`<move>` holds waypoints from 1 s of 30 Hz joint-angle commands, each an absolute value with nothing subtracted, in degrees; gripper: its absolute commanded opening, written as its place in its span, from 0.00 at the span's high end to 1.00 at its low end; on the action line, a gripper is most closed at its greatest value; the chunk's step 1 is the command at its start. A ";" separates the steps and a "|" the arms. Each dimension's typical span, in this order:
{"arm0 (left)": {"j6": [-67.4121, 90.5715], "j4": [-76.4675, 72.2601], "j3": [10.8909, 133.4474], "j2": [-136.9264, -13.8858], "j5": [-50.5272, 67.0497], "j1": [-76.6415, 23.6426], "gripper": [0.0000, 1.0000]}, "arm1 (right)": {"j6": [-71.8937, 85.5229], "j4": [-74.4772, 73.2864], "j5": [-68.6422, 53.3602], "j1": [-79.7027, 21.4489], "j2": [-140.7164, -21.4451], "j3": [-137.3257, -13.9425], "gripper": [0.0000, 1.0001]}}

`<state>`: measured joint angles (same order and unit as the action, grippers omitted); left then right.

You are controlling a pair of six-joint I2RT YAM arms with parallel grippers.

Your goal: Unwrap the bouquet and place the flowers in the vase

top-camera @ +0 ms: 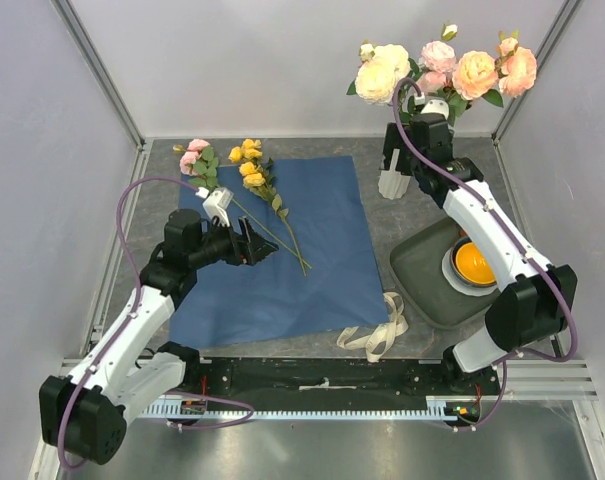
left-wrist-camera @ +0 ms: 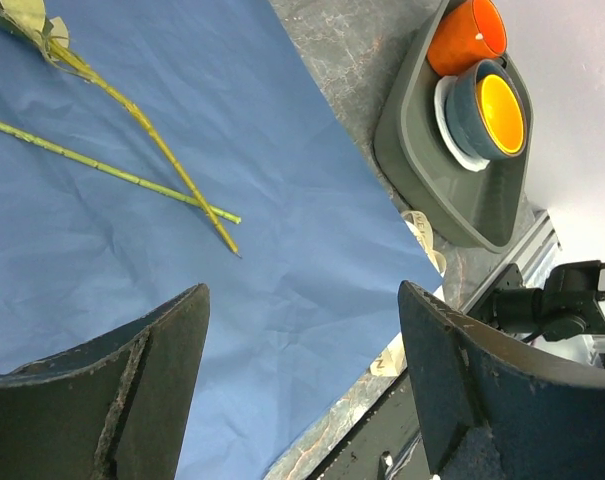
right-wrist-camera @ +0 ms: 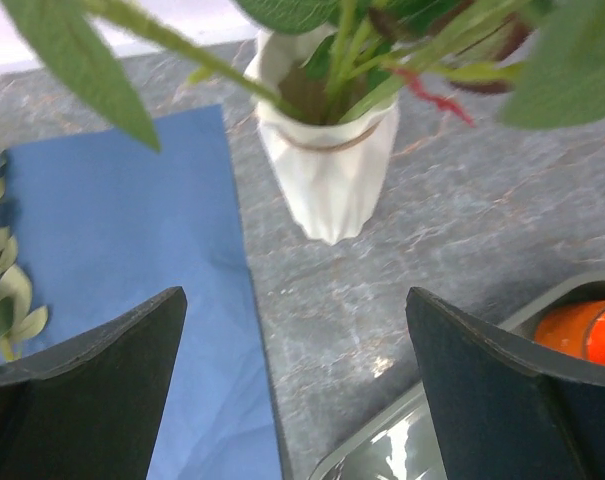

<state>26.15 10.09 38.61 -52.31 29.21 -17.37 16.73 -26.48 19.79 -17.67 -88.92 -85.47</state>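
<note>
The bouquet's blue paper sheet (top-camera: 312,250) lies spread flat on the table. Two flowers rest on it, one pink (top-camera: 195,158) and one yellow (top-camera: 249,165), and their stems (left-wrist-camera: 132,175) cross. The white ribbed vase (right-wrist-camera: 327,170) stands at the back right and holds several cream and pink flowers (top-camera: 442,65). My right gripper (right-wrist-camera: 294,295) hangs open just in front of the vase (top-camera: 390,183), with nothing between its fingers. My left gripper (left-wrist-camera: 302,295) is open and empty above the sheet (left-wrist-camera: 282,150), near the stem ends (top-camera: 297,262).
A dark grey tray (top-camera: 422,275) at the right holds a blue bowl with an orange inside (top-camera: 474,262) and an orange cup (left-wrist-camera: 467,35). The cream ribbon (top-camera: 382,330) lies loose by the sheet's near right corner. Grey walls enclose the table.
</note>
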 commanded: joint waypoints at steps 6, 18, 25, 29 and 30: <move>35.67 5.11 41.48 -55.80 27.16 -16.96 0.21 | 19.51 -27.77 3.87 -23.19 -81.92 -76.05 0.02; 44.39 0.26 50.52 -74.60 21.55 -15.82 0.39 | 21.71 -17.58 -5.88 -31.38 -70.06 -55.47 0.02; 47.72 7.01 61.16 -91.04 12.23 -15.91 0.45 | 19.07 -17.58 -6.15 -31.29 -65.31 -52.82 0.02; 53.34 8.61 62.67 -95.79 9.32 -16.08 0.41 | 18.20 -17.93 -6.50 -31.29 -62.76 -51.42 0.02; 54.65 8.61 62.40 -96.15 7.92 -16.17 0.40 | 18.11 -18.02 -6.33 -31.20 -62.32 -51.33 0.02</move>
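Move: The yellow flowers' leafy stem lies about 24 cm ahead of the left hand, 4 cm to its right and 19 cm below; the yellow blooms are some 37 cm ahead and 5 cm left, the pink flowers 37 cm ahead and 20 cm left. From the right hand, the crossed stem ends are roughly 10 cm back, 18 cm left and 26 cm down; the vase stands 12 cm ahead, 4 cm right, 14 cm lower. Bring the left gripper forward about 15 cm and down 8 towards the yellow flowers' stem, easing down first, then sweeping out; tip it steeper and turn it counter-clockwise while narrowing the fingers partway, touching nothing yet. Draw the empty right gripper, still wide open, back some 16 cm and left from the vase over the cloth, sinking then rising slightly, turning counter-clockwise. ##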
